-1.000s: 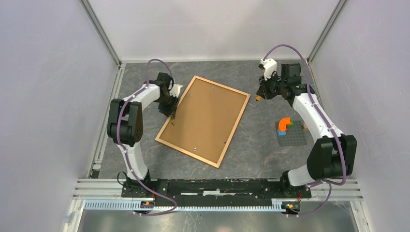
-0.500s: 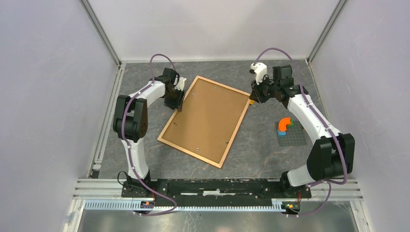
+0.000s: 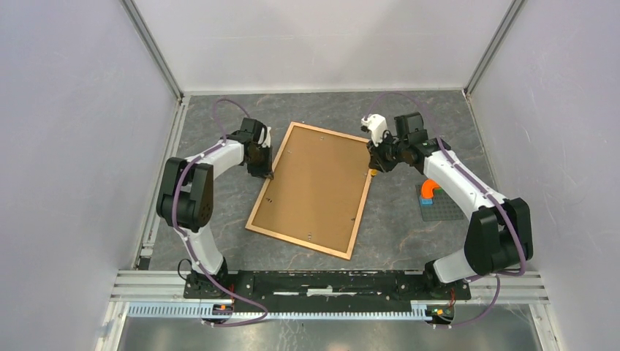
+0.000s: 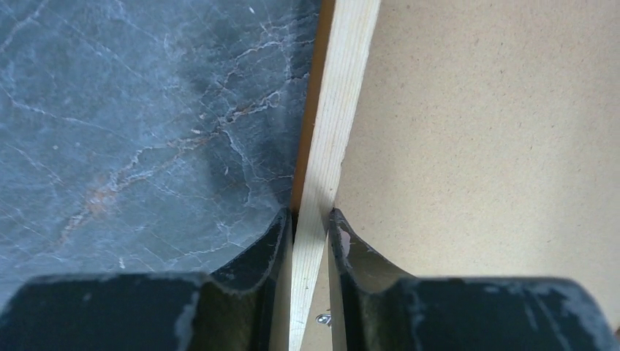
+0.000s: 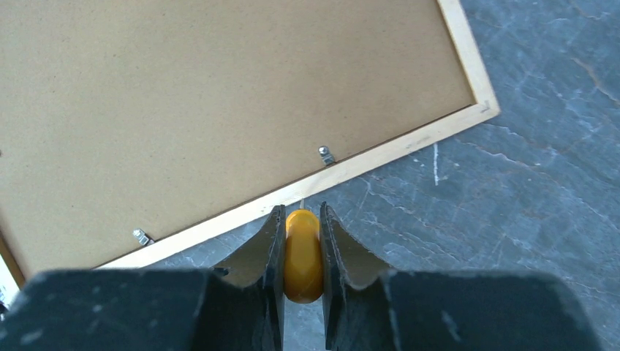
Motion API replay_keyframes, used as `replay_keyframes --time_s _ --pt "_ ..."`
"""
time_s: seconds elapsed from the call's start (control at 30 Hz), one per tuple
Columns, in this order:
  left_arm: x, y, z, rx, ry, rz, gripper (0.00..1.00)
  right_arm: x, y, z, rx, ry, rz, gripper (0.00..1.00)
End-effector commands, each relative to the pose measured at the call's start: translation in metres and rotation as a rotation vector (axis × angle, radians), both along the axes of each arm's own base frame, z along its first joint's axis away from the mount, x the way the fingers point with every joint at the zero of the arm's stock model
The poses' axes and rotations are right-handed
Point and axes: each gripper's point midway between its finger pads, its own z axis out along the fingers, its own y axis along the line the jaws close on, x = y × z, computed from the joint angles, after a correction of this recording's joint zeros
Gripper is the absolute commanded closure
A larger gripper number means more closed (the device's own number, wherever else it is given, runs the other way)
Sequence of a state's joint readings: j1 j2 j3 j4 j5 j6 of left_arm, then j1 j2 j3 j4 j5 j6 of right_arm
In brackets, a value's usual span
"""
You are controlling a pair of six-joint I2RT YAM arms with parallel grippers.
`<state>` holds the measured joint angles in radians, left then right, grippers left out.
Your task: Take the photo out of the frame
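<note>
The frame (image 3: 314,189) lies face down on the table, its brown fibreboard back (image 5: 219,95) up. The photo is hidden under that back. My left gripper (image 3: 267,174) is at the frame's left rail. In the left wrist view the gripper (image 4: 310,216) is shut on the pale wooden moulding (image 4: 336,110), one finger outside it and one on the back panel. My right gripper (image 3: 374,170) is just off the right rail. It is shut (image 5: 301,212) on a yellow tool handle (image 5: 303,256) whose thin tip points at the moulding.
Small metal clips (image 5: 325,155) (image 5: 141,236) sit along the back panel's edge. A grey baseplate (image 3: 441,201) with orange and blue bricks lies right of the frame, under the right arm. Enclosure walls stand left, right and behind.
The frame has turned more upright in the top view. My left gripper shifted along the left rail, opened and shut on it. My right gripper moved left to the right rail with the tool.
</note>
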<state>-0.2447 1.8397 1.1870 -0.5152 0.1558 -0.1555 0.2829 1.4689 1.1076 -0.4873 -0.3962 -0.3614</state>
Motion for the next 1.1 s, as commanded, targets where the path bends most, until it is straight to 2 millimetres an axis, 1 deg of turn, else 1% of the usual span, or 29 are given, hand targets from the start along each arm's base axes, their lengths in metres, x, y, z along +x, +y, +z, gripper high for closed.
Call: replay_keyframes --time_s 0.0,0.1,0.23,0.27,0.33,0.47,0.53,0.6,0.67,0.7,0.73,0.77,0.8,0.83,0.87,0.93,1.0,1.07 --pt "-0.025 -0.02 -0.011 -0.121 0.133 0.164 0.79 -0.001 0.007 0.009 -0.017 -0.066 0.027 1.0" --pt "-0.018 -0.034 0.0 -0.165 0.087 0.139 0.77 -0.002 0.01 0.007 -0.044 -0.081 0.037 1.0" --pt "-0.004 -0.033 0.017 -0.17 -0.006 0.13 0.69 0.002 0.009 0.003 -0.065 -0.094 0.022 1.0" --pt "-0.002 -0.033 0.021 -0.17 -0.028 0.121 0.65 0.003 0.011 0.002 -0.064 -0.096 0.023 1.0" --pt "0.002 -0.032 0.032 -0.168 -0.075 0.089 0.51 0.007 0.014 0.003 -0.057 -0.099 0.021 1.0" --pt "0.007 -0.03 0.052 -0.135 -0.193 -0.067 0.25 0.013 0.015 0.007 -0.062 -0.117 0.02 1.0" --pt "0.002 -0.034 0.063 -0.137 -0.252 -0.201 0.21 0.017 0.014 0.01 -0.065 -0.134 0.011 1.0" --pt "-0.013 -0.043 0.075 -0.161 -0.299 -0.383 0.2 0.019 0.016 0.011 -0.056 -0.137 0.011 1.0" --pt "-0.044 -0.057 0.084 -0.207 -0.324 -0.612 0.19 0.019 0.018 0.012 -0.041 -0.134 0.008 1.0" --pt "-0.06 -0.061 0.083 -0.197 -0.34 -0.748 0.19 0.019 0.019 0.011 -0.036 -0.131 0.008 1.0" --pt "-0.081 -0.062 0.081 -0.193 -0.333 -0.861 0.19 0.02 0.019 0.011 -0.036 -0.129 0.006 1.0" --pt "-0.103 -0.061 0.073 -0.17 -0.32 -0.983 0.2 0.021 0.019 0.01 -0.037 -0.131 0.004 1.0" --pt "-0.12 -0.06 0.068 -0.148 -0.324 -1.083 0.2 0.022 0.018 0.01 -0.04 -0.132 -0.001 1.0" --pt "-0.141 -0.058 0.059 -0.126 -0.316 -1.19 0.2 0.024 0.018 0.009 -0.041 -0.135 -0.004 1.0" --pt "-0.155 -0.054 0.05 -0.094 -0.322 -1.268 0.2 0.025 0.018 0.009 -0.043 -0.137 -0.008 1.0" --pt "-0.175 -0.052 0.037 -0.034 -0.343 -1.386 0.2 0.028 0.016 0.007 -0.053 -0.141 -0.021 1.0" --pt "-0.184 -0.05 0.025 0.02 -0.353 -1.435 0.2 0.032 0.013 0.006 -0.07 -0.144 -0.036 1.0" --pt "-0.186 -0.051 0.016 0.051 -0.347 -1.438 0.21 0.033 0.011 0.004 -0.083 -0.146 -0.043 1.0"
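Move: The left hand already pinches the frame's left rail; the part of the near rail it will swing to lies about 20 cm back and 5 cm right, level with it. The frame's near left corner is roughly 17 cm back and 7 cm left, and a clip sits some 7 cm back along the left rail. From the right hand, holding the screwdriver, the upper right clip is about 2 cm ahead, 3 cm left and 12 cm below; the lower right clip lies 12 cm back and 5 cm left, as low. Still pinching the left rail, the left hand draws it about 2 cm right and a little back, turning counter-clockwise some 5 degrees, then opens wide and lets go. It lifts about 7 cm, swings back some 18 cm while turning clockwise about 70 degrees, and dips over the near rail. The right hand keeps the screwdriver, easing slightly left and down, then slightly forward by the upper right clip. ##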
